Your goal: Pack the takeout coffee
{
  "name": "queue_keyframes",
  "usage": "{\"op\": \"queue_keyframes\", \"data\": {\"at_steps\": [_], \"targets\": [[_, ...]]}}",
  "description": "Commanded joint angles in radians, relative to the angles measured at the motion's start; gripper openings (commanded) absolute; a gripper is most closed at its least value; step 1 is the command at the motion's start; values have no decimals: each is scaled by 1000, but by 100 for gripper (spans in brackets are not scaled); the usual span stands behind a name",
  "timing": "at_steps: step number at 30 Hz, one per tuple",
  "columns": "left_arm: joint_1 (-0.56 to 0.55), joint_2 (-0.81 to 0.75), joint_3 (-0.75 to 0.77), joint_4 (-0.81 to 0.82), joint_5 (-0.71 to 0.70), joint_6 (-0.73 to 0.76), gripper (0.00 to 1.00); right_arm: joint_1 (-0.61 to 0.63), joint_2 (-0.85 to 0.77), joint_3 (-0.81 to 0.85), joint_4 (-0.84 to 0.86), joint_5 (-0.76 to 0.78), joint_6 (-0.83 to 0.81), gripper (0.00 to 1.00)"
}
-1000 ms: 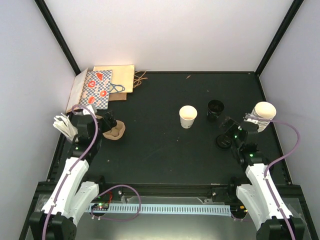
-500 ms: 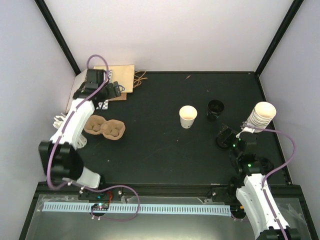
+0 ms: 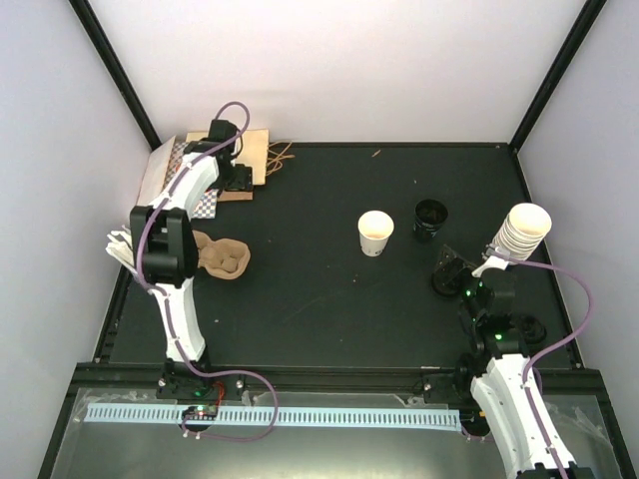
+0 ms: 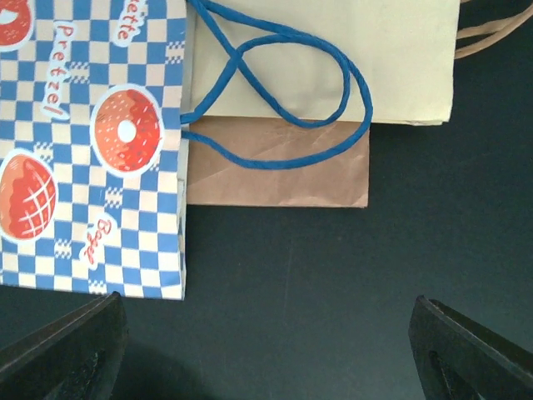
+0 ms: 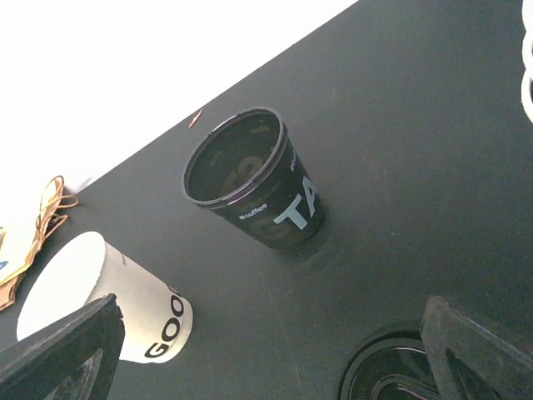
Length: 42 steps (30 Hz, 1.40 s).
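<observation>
The takeout coffee cup [image 3: 375,233], cream-white with black lettering, stands upright mid-table and shows at the lower left of the right wrist view [image 5: 100,300]. A round black lid [image 5: 398,377] lies on the table at that view's bottom edge. My right gripper [image 3: 451,271] hovers open over the lid [image 3: 445,280], right of the cup, with nothing between its fingers [image 5: 62,354]. My left gripper [image 3: 233,178] is open above the table just in front of the blue-checked bag [image 4: 92,142], touching nothing.
A black cup [image 3: 430,218] marked "#coffee" stands right of the white cup. A tall cup stack [image 3: 526,228] is at the far right. Cream [image 4: 333,50] and brown [image 4: 275,171] bags lie under the checked bag's blue handles [image 4: 283,100]. A pulp cup carrier [image 3: 222,257] sits at left.
My left arm has swung from over the cup carrier out to the bags at the far left corner. The right arm has drawn back a little toward its base.
</observation>
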Motion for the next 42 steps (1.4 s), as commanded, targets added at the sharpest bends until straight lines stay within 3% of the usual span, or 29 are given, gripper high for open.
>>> {"op": "queue_keyframes", "data": {"at_steps": [1,6,13,17,24,30,31,38,42], "targets": [[-1,85,142,-81,-34,82,95,4,-9,-15,30,-20,0,100],[15,197,308,-130,27,124,94,4,-14,-16,27,-22,0,100],[18,269,363,-88,11,205,85,4,-40,-22,25,-23,0,100],[21,301,376,-66,37,253,67,4,-34,-21,28,-23,-2,100],[20,375,421,-58,48,298,70,3,-34,-16,19,-17,-4,100],[20,432,468,-53,-15,300,64,3,-28,-16,22,-16,-5,100],[21,438,473,-47,-22,300,61,3,-28,-16,24,-18,-5,100],[19,416,497,-71,-1,309,3,4,-26,-19,28,-21,-4,100],[12,350,489,-91,-29,300,2,4,-25,-21,33,-21,-1,100]]}}
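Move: The blue rope handle of the patterned bag lies about 8 cm ahead of the left hand, nearly straight out and some 8 cm lower. From this hand the checkered bag panel is 12 cm to the left and 7 cm ahead; the cream paper sheet is 14 cm ahead, directly in line. The brown string loops are 14 cm ahead, 15 cm right. From the right hand the blue handle is roughly 30 cm ahead and 60 cm left. Bring the open left gripper forward and down onto the blue rope handle, about 8 cm out and nearly as far down, going mainly forward first and then mostly sinking. Turn the wrist some 15 degrees clockwise on the way, narrow the fingers partway, then shut them at the bottom so the tips pinch the cord. ##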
